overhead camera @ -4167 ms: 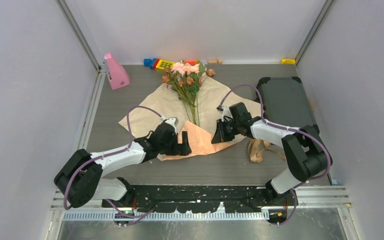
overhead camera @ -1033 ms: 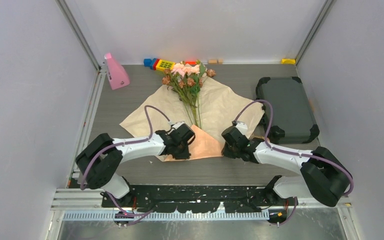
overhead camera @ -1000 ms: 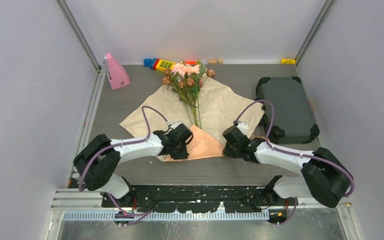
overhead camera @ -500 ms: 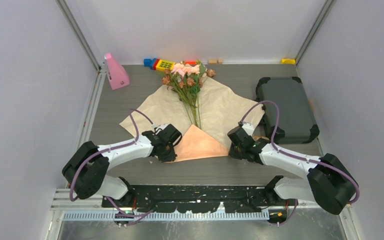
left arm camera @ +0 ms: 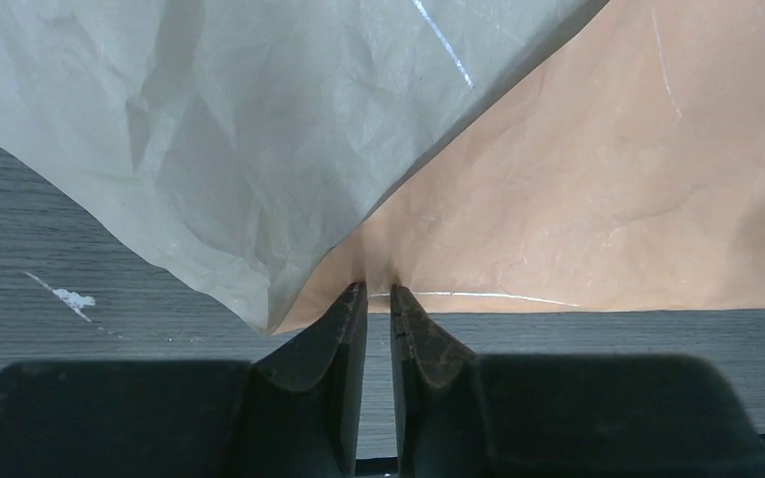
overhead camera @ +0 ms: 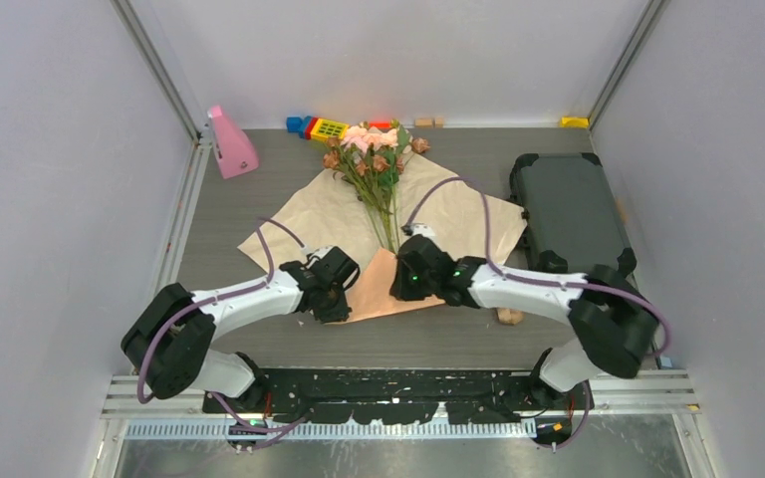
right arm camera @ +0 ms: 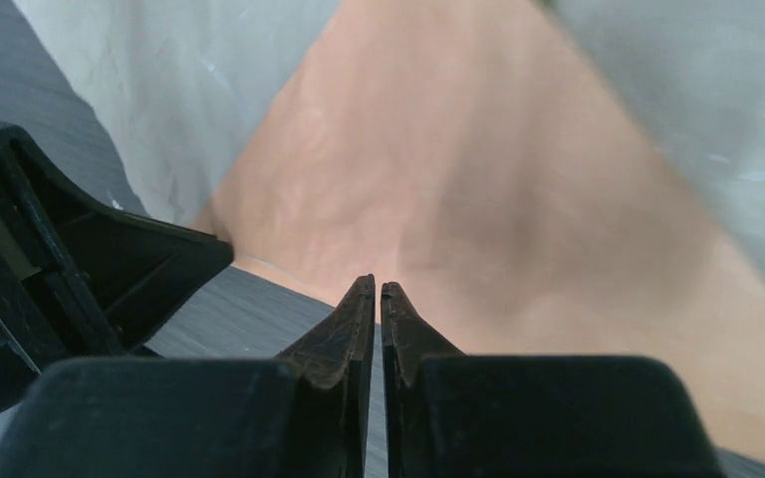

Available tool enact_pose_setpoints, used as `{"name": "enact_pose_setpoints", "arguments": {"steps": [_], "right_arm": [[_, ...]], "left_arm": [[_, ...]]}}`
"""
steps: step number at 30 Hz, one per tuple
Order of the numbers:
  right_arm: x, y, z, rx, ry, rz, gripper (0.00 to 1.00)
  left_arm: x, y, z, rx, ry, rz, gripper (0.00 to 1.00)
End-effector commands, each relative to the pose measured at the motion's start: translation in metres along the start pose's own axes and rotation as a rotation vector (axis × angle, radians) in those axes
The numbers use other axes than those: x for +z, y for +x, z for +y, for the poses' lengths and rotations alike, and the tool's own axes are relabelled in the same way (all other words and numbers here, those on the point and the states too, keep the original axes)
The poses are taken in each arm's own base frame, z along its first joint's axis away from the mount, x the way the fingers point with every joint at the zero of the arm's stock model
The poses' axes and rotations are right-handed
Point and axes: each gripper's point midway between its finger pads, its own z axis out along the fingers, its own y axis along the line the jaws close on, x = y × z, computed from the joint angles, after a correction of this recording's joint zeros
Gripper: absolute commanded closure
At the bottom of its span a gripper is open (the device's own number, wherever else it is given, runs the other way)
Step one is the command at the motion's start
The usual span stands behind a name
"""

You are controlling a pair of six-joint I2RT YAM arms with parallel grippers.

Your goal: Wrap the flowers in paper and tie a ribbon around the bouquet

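The paper (overhead camera: 438,214) lies spread with its beige face up, and its near corner is folded over into a peach flap (overhead camera: 379,291). The flowers (overhead camera: 374,159) lie on its far part, stems pointing toward me. My left gripper (overhead camera: 339,297) sits at the flap's left corner. In the left wrist view its tips (left arm camera: 379,287) are at the puckered near edge of the peach (left arm camera: 608,169) paper. My right gripper (overhead camera: 399,287) hovers over the flap, jaws together and nothing between them (right arm camera: 378,282). A bit of ribbon (overhead camera: 508,316) shows beside the right arm.
A dark grey case (overhead camera: 568,214) lies at the right. At the back left stands a pink object (overhead camera: 229,144), with coloured toy blocks (overhead camera: 319,126) and a yellow block (overhead camera: 575,121) along the back wall. The left gripper's body (right arm camera: 90,259) fills the right wrist view's left side.
My right arm has swung left from the flap's right corner to over its middle, uncovering a bit of ribbon. The left gripper slid left along the fold edge, then held still.
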Motion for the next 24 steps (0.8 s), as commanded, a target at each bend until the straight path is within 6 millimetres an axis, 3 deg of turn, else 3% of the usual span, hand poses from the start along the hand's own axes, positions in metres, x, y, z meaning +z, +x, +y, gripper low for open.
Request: {"name": "enact_pose_setpoints", "arguments": {"steps": [1,3,7,15,19,24], "right_arm": [[0.029,0.012,0.062,-0.034,-0.135,0.068,0.88],[0.041,0.023,0.067,-0.038,-0.132,0.132,0.89],[0.047,0.030,0.034,-0.044,0.017,0.133,0.92],[0.015,0.070,-0.072,-0.033,0.338,0.219,0.92],[-0.009,0.079,-0.127,0.051,0.489,0.229,0.92],[-0.045,0.076,-0.170,0.135,0.602,0.195,0.92]], "left_arm": [[0.011,0.042,0.062,0.053,-0.207,0.137,0.82],[0.011,0.042,0.063,0.049,-0.207,0.136,0.81],[0.010,0.041,0.064,0.040,-0.211,0.121,0.81],[0.010,0.037,0.068,0.040,-0.237,0.102,0.80],[0.010,0.040,0.072,0.033,-0.252,0.110,0.80],[0.010,0.040,0.076,0.029,-0.272,0.105,0.80]]}}
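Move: Just beneath the raised right hand, about 6 cm down and 3 cm nearer the robot, is the middle of the paper's folded near edge. The flower stems end some 8 cm ahead of that hand and 5 cm below it, and the ribbon lies about 20 cm to its right, 3 cm back. For the left hand, already pressing on the fold's left part, the edge's middle is some 9 cm to the right, about level. Swinging left about 6 cm while dropping towards the fold near the pressing left fingers, the right hand then reverses and sinks the rest of the way, 6 cm in all. Its nearly shut fingertips come onto the folded edge and sweep some 13 cm right along it, the wrist turning clockwise on the way. The left hand stays put, its fingertips still pinning the paper. ##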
